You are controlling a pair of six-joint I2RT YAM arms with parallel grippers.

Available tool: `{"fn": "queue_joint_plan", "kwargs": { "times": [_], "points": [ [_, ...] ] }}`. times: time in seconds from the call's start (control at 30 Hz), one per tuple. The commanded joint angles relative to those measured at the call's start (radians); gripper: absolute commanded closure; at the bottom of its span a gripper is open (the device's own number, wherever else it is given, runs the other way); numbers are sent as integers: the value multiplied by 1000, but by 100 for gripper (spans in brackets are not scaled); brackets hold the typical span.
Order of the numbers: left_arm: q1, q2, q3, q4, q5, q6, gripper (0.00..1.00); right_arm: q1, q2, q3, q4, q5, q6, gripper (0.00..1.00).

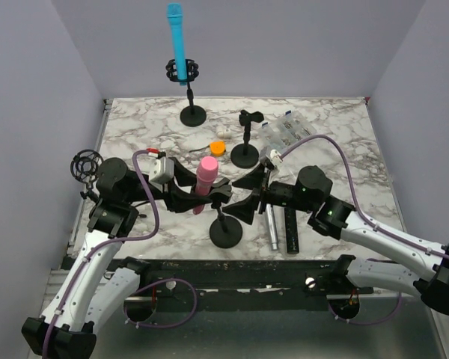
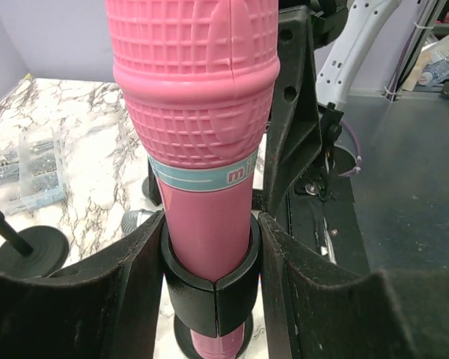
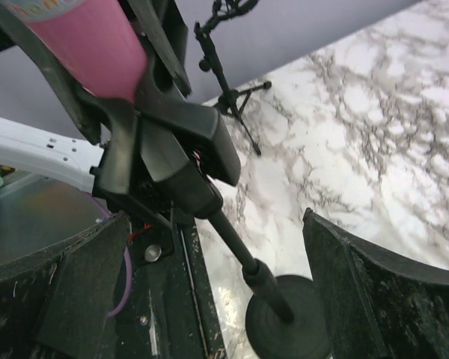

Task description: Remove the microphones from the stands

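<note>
A pink microphone (image 1: 206,176) stands upright in the black clip (image 2: 209,288) of a small stand with a round base (image 1: 226,233) at the table's front centre. My left gripper (image 1: 202,196) reaches in from the left. In the left wrist view its fingers (image 2: 127,292) press on both sides of the clip, with the microphone (image 2: 202,112) rising between them. My right gripper (image 1: 243,196) is open on the right. In the right wrist view its jaws stand wide apart around the stand's pole (image 3: 232,239) without touching it, above the base (image 3: 284,318).
A blue microphone (image 1: 178,41) stands in a stand at the back. An empty stand (image 1: 245,153), an orange object (image 1: 218,148) and a clear parts box (image 1: 288,133) lie behind. A silver rod (image 1: 272,224) and a black bar (image 1: 290,230) lie at front right. A shock-mount stand (image 1: 84,164) sits at the left edge.
</note>
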Motion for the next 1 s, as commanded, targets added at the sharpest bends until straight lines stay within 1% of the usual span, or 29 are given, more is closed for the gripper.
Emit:
{"fn": "queue_joint_plan", "kwargs": {
  "times": [0.0,0.1,0.23,0.37,0.4,0.5,0.57,0.77,0.87,0.97],
  "points": [
    [-11,-2,-11,174,9,-54,100,5,-23,29,91,-34,-82,0],
    [-23,27,-15,208,-13,-92,100,5,-39,17,91,-34,-105,0],
    [-25,59,-1,186,-72,-98,100,5,-57,-8,113,-33,-85,0],
    [-25,79,-6,219,-85,-140,99,6,-65,-9,114,-43,-81,0],
    [-25,87,-7,230,-88,-158,94,6,-68,-10,114,-38,-85,0],
    [-25,104,-4,238,-102,-185,67,6,-87,-14,136,19,-74,0],
    [-25,95,-9,235,-113,-179,53,4,-96,-21,167,23,-77,0],
    [-27,56,-48,286,-111,-179,38,4,-62,4,167,23,-123,0],
    [-31,53,-50,283,-113,-176,34,3,-45,4,177,24,-141,0],
    [-39,42,-58,281,-116,-164,32,0,-39,1,184,-10,-167,0]
  ]
}}
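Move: The left fingers already pinch the ring of the clip that holds the pink microphone; the microphone's middle is roughly 5 cm above them, and the stand's base some 7 cm to the right and 23 cm below. From the open right gripper, the clip's joint is about 5 cm to the left and 4 cm up, level in reach. The silver microphone lies around 13 cm to that hand's right, 4 cm farther out and 17 cm down. Raise the open right gripper about 5 cm, rolling it some 15 degrees so its front side lifts, until its fingers come around the clip's joint from the right. Meanwhile carry the clip forward about 3 cm with the left gripper, drifting slightly right, then open the left fingers to let go of the ring, easing up and slightly back. ##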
